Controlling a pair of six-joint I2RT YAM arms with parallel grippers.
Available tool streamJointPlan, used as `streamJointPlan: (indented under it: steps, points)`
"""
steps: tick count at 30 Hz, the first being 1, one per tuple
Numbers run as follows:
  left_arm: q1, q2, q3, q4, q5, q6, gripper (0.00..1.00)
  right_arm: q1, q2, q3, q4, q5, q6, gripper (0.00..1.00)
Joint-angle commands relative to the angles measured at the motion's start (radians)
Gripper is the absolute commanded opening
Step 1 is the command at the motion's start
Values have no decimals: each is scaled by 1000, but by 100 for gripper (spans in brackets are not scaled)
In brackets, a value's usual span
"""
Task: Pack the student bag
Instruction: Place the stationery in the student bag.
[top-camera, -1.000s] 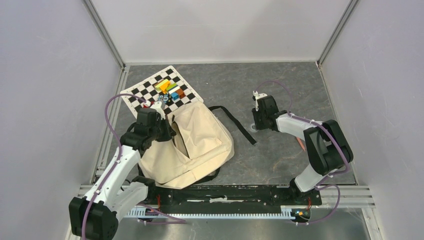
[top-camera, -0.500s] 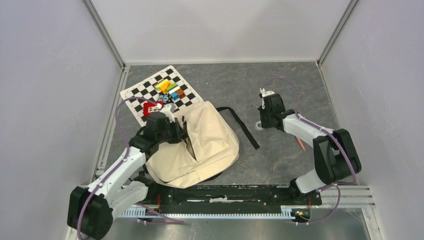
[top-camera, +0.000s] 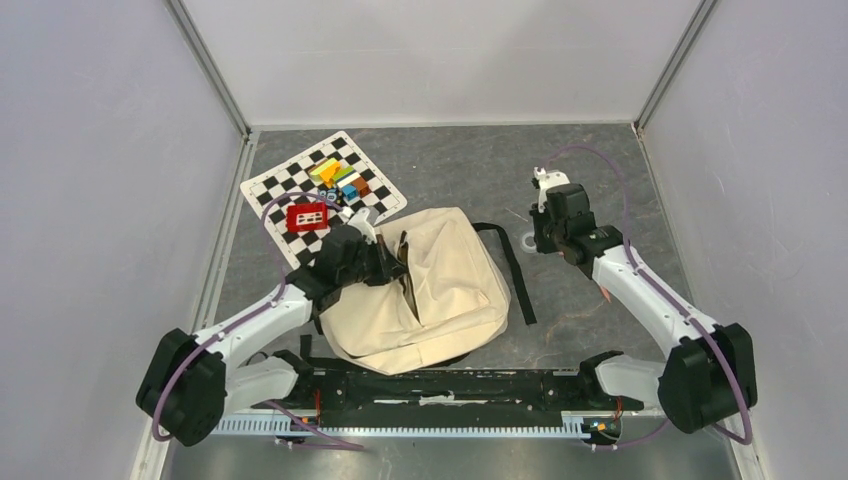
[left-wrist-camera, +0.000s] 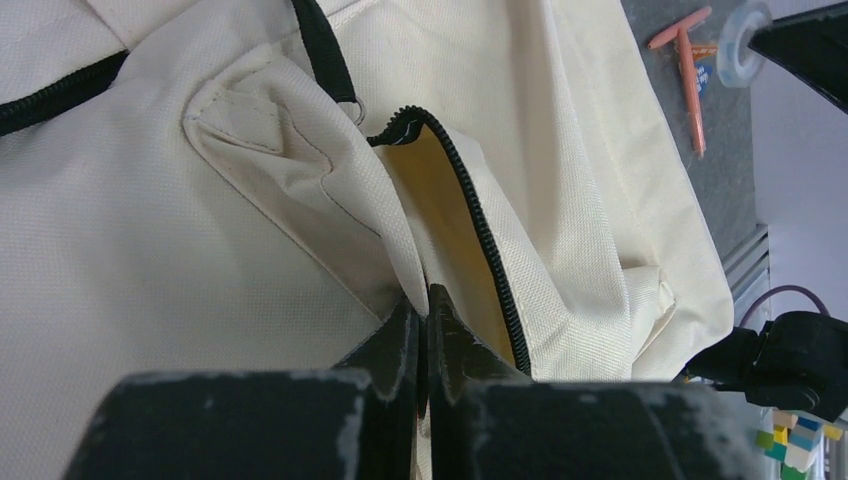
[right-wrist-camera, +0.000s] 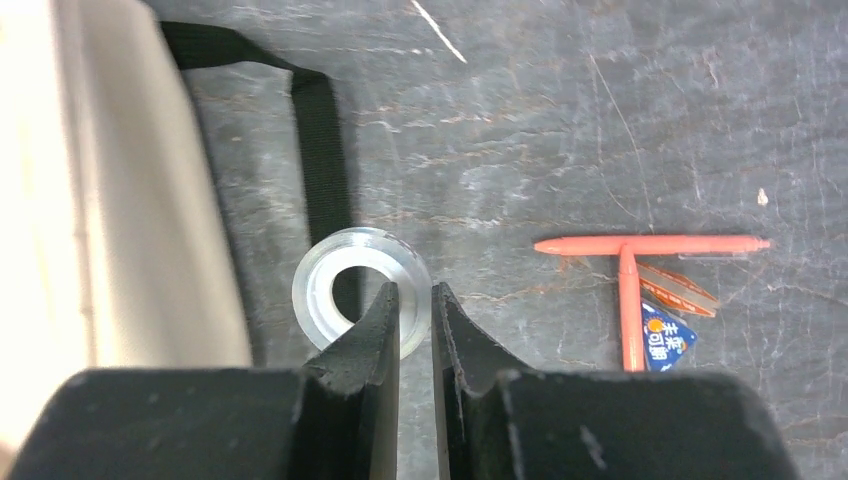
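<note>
The student bag (top-camera: 440, 290) is a cream canvas backpack lying flat near the middle of the table, its black zipper (left-wrist-camera: 480, 230) parted along one seam. My left gripper (top-camera: 395, 264) is shut on a fold of the bag's canvas right beside that opening (left-wrist-camera: 428, 300). A clear tape roll (right-wrist-camera: 362, 243) sits to the right of the bag (right-wrist-camera: 100, 200). My right gripper (right-wrist-camera: 412, 295) is shut on its wall, one finger inside the hole and one outside. From above, this gripper (top-camera: 535, 240) sits just right of the roll (top-camera: 517, 240).
The bag's black strap (top-camera: 515, 270) trails across the table towards the roll. Orange pens (right-wrist-camera: 640, 245) and a small blue packet (right-wrist-camera: 665, 340) lie to the right. At the back left, a checkerboard sheet (top-camera: 290, 185) carries coloured blocks (top-camera: 340, 178) and a red card (top-camera: 307, 216).
My left gripper has dragged the bag to the right. My right gripper closed on the tape roll and carried it right and farther back.
</note>
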Motion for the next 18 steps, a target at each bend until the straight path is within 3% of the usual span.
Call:
streamJointPlan:
  steps: [1, 5, 12, 18]
  points:
    - [0, -65, -35, 21, -72, -34, 2, 71, -56, 103, -51, -38, -6, 0]
    - [1, -135, -63, -57, -132, -24, 6, 193, -63, 167, -29, -18, 24, 0]
    - [10, -223, -92, -117, -162, -21, 25, 455, 37, 310, -7, 66, 88, 0]
    - [15, -302, -60, -187, -174, 1, 56, 635, 114, 335, 77, 123, 164, 0]
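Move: Just behind the left fingertips, which still pinch its lip, the bag opening has its middle about 2 cm back, 2 cm to the right and 3 cm lower. From the right hand, which already holds the tape roll, that opening lies some 27 cm left, 7 cm back and 4 cm lower. The bag strap lies about 5 cm left, 5 cm back and 10 cm below the right hand; the orange pens some 14 cm right, 4 cm back, equally low. Carrying the tape roll in an unchanged grip, the right hand sweeps about 20 cm left and some 10 cm up, easing back 5 cm, out over the right part of the bag towards its opening, while turning roughly 25 degrees counter-clockwise. The left hand shifts about 4 cm left, its fingers opening to nearly half and letting go of the lip. ##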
